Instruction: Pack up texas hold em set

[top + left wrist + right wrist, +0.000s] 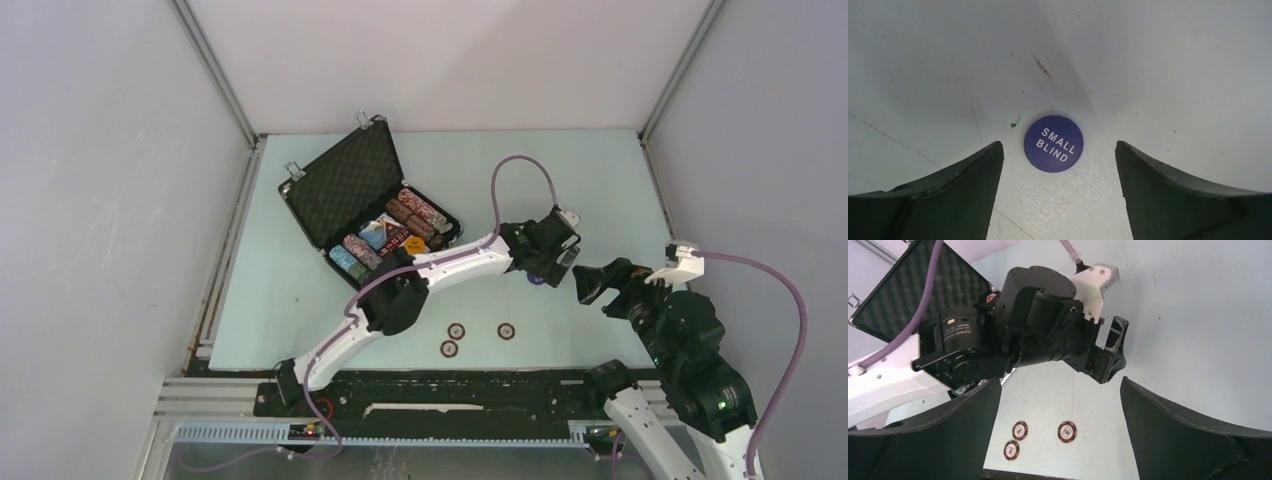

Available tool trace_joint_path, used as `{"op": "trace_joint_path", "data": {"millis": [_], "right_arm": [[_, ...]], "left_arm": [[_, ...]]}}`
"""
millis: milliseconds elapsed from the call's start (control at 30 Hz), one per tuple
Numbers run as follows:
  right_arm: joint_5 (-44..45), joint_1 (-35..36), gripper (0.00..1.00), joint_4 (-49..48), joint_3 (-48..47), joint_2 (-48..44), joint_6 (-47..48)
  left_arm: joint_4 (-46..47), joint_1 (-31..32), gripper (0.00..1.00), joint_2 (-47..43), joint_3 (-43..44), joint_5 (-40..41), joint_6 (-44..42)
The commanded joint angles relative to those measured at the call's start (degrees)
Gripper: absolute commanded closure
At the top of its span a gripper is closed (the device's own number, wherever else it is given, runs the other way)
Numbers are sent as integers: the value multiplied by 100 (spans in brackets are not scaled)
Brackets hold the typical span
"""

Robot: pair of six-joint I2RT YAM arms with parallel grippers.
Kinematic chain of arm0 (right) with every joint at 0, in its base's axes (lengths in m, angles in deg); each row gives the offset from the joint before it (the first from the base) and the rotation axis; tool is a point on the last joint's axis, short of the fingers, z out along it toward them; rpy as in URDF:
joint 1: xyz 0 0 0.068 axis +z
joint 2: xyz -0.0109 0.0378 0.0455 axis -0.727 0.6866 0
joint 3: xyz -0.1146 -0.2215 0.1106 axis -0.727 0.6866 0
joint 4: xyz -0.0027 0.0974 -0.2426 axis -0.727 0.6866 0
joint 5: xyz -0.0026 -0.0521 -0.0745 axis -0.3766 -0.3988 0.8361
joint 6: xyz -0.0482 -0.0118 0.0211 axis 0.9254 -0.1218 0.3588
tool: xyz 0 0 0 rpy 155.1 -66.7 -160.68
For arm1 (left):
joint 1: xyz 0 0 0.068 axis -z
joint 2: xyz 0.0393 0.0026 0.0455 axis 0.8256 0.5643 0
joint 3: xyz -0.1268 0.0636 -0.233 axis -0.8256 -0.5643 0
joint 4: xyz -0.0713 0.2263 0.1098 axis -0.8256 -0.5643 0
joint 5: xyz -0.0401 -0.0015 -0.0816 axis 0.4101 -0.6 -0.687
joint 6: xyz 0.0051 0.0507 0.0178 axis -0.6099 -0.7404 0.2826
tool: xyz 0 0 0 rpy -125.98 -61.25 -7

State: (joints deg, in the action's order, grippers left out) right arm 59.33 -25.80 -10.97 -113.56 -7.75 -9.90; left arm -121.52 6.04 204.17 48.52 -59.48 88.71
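The texas hold em set's black case (pixel 345 185) lies open at the back left, its foam lid (pixel 923 290) raised. Rows of chips (pixel 418 215) and an orange button (pixel 414 243) sit inside. A round blue button (pixel 1053 143) marked SMALL BLIND lies flat on the table. My left gripper (pixel 1058 143) hangs open just over it, one finger (pixel 973 180) on each side, not touching. In the top view the left gripper (pixel 552 258) covers part of the button. My right gripper (pixel 590 283) stands open and empty to its right, facing the left gripper (pixel 1108 357).
Three loose brown 100 chips (pixel 456 330) (pixel 506 330) (pixel 449 348) lie near the table's front edge, also in the right wrist view (pixel 1019 430) (pixel 1067 431) (pixel 1011 449). The left arm (pixel 440 265) stretches across the table's middle. Grey walls enclose the table.
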Motion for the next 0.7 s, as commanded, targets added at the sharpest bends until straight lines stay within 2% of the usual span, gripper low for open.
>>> {"op": "trace_joint_path", "data": {"millis": [0,167,267,400,667], "right_arm": [[3,39,1,-125,-10,-23,26],[-1,36,1,-145,7,-23,27],[-11,39,1,-143,6,-10,19],[-24,37,1,-137,12,-6,18],[-7,35,1,-132,7,-23,16]], "left_arm": [[-114,31,13,171,378,350,-200],[-128,131,20,384,488,468,-354],[-240,169,30,509,662,576,-442],[-279,181,37,590,710,585,-494],[-476,156,53,411,613,410,-541]]}}
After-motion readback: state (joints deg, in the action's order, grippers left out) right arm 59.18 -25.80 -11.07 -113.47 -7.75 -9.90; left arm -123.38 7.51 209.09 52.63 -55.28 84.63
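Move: Right under the left hand, about 3 cm down, lies the small blind button, flat on the table between the open fingers. A single 100 chip lies some 12 cm back from the button and 6 cm to its left; a second chip is also about 12 cm back, 17 cm to its left. From the idle right hand, the button is about 13 cm ahead, 10 cm left and 27 cm below. Sinking about 3 cm almost straight down onto the small blind button, with a slight wrist tilt of some 5 degrees, the left hand then stays low while its fingers, already narrowing, close from nearly wide open to half. The tips come in on either side of the button and at the end meet its rim. ##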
